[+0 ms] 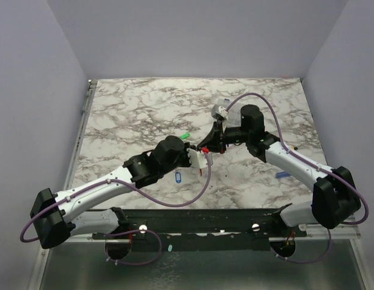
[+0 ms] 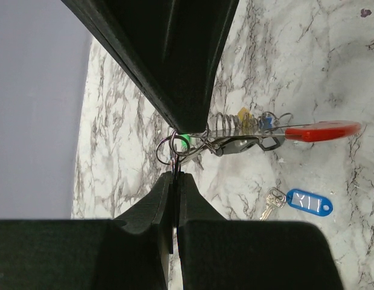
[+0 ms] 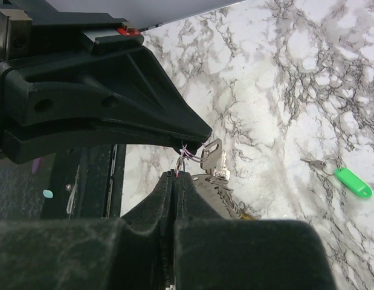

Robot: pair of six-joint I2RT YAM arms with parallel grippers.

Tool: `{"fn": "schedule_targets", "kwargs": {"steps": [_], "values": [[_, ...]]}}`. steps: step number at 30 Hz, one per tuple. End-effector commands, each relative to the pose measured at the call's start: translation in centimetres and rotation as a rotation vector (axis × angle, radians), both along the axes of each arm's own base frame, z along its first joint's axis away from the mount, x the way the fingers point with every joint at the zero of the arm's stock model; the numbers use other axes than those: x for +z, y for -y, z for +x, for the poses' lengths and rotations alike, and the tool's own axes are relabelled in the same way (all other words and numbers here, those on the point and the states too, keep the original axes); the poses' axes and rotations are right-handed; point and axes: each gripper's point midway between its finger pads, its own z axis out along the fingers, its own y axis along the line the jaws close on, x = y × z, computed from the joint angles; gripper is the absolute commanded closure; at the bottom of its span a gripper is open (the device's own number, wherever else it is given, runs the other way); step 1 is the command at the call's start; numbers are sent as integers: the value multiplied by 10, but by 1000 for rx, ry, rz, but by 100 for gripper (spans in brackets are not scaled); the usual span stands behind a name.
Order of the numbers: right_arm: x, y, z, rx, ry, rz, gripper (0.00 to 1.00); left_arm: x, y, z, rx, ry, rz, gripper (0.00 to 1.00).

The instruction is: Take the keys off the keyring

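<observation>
Above the middle of the table my two grippers meet tip to tip. My left gripper [image 2: 176,174] is shut on the thin wire keyring [image 2: 165,151]. From the opposite side my right gripper [image 3: 176,175] is shut on the same keyring [image 3: 184,157]. Off the ring hangs a bunch of keys [image 2: 235,144] with a red tag [image 2: 322,130] and a yellow tag [image 2: 242,114]. A silver key [image 3: 211,155] of that bunch shows in the right wrist view. A blue-tagged key [image 2: 306,202] and a green-tagged key [image 3: 352,182] lie loose on the marble.
A clear plastic box [image 1: 222,110] stands behind the right arm. A small blue stick [image 1: 281,174] lies at the right. The loose blue-tagged key [image 1: 178,177] lies below the left wrist, the green-tagged one [image 1: 187,136] just behind it. Grey walls enclose the marble table [image 1: 132,115].
</observation>
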Motion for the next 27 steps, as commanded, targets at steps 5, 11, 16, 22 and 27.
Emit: {"fn": "schedule_targets", "kwargs": {"steps": [5, 11, 16, 22, 27], "values": [[3, 1, 3, -23, 27, 4, 99, 33, 7, 0, -9, 19, -90, 100], [-3, 2, 20, -128, -28, -22, 99, 51, 12, -5, -66, 46, -118, 100], [-4, 0, 20, -135, -65, -20, 99, 53, 22, -9, -145, 80, -66, 100], [9, -2, -8, 19, -72, 31, 91, 51, 24, -8, -185, 137, 16, 100], [19, 4, -17, 81, -13, 24, 53, 58, 18, -11, -213, 188, 28, 100]]}}
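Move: The keyring is pinched between the two hands, its middle about 1 cm to the left hand's right and 1 cm to the right hand's left. The red-handled steel tool on it hangs roughly 5 cm below the left hand and 3 cm back. On the table some 17 cm below the left hand, the blue tag lies about 6 cm back and 5 cm left, the green tag about 10 cm ahead and 3 cm left. Upward by about 3 cm goes the left hand, easing slightly back and to its right as it turns some 10 degrees clockwise and tips up a little, its grip on the keyring kept. The right hand holds its end of the ring while nudging about 1 cm forward, then slides back some 1.5 cm as its fingers open to nearly half and let go of the ring. ##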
